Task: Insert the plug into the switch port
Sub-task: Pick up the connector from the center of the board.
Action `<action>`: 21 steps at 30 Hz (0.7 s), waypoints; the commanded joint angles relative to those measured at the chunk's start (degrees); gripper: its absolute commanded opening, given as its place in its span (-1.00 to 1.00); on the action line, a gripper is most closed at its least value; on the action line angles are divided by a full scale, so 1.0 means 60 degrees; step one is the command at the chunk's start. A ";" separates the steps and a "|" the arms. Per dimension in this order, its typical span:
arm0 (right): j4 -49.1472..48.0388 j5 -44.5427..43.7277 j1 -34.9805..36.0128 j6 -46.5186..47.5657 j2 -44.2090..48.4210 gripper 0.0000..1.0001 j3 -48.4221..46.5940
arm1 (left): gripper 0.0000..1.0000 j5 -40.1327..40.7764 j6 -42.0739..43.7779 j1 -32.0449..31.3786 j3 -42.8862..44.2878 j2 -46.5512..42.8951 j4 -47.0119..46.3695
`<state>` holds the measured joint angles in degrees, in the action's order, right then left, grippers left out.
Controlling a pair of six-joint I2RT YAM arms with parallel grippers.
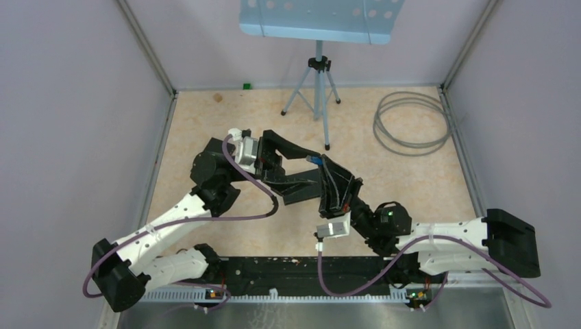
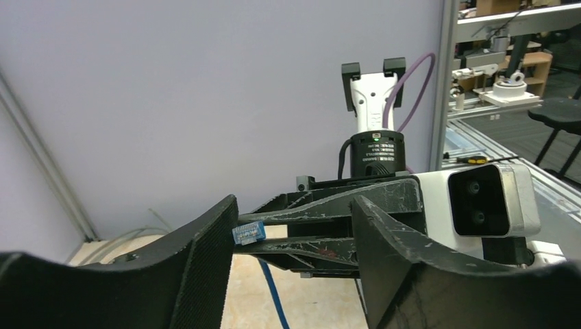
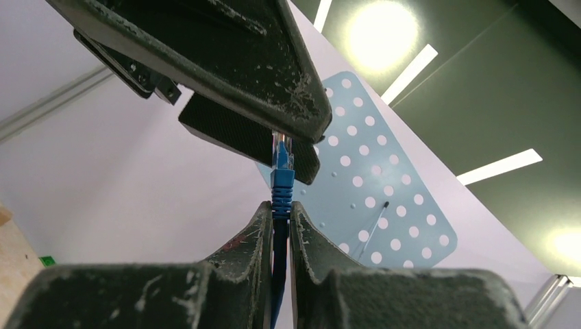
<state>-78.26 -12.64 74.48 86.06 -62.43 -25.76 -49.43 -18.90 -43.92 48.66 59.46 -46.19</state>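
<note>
My right gripper is shut on the blue cable just behind the plug, which is clear with a ribbed blue boot and sticks out past the fingertips. In the left wrist view the plug lies between the fingers of my left gripper, close against the left finger's pad and well apart from the right one. The left jaws stand open around it. From above, both grippers meet mid-table at the plug. The switch port is out of view.
A blue perforated stand plate on a tripod stands at the back. A coil of grey cable lies at the back right and a small green object by the back wall. Blue cable hangs below the grippers.
</note>
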 commanded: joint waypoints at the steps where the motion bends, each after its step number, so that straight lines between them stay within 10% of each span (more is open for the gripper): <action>1: -0.0824 -0.0250 0.0057 0.0206 0.0130 -1.00 -0.0006 | 0.28 0.0414 0.0221 -0.0048 0.0122 -0.0364 0.0120; 18: -0.0459 -0.0134 0.0097 -0.0364 0.0424 -1.00 0.0073 | -1.00 0.0379 0.0790 -0.0048 0.0377 -0.0198 0.1065; 21: 0.0421 -0.0211 0.0112 -0.1300 0.0904 -0.56 0.0108 | -1.00 0.0115 0.1214 -0.0050 0.0449 -0.0238 0.1489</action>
<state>-77.56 -12.82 74.87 84.49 -61.23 -24.73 -44.53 -14.66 -43.77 49.19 58.52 -41.36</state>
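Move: The plug's blue connector sticks out of the right fingertips, about 2 cm ahead of the left hand and level with it, close to its forward finger. From the right hand it lies roughly 1 cm ahead, 2 cm left and 2 cm up. The right fingertips are about 1 cm ahead, 2 cm right and 2 cm below the left hand; the dark block lies some 17 cm ahead, 5 cm left and 38 cm below it. Left hand shifts about 2 cm forward, pinching the connector, while the right hand stays, its fingers barely starting to loosen. ##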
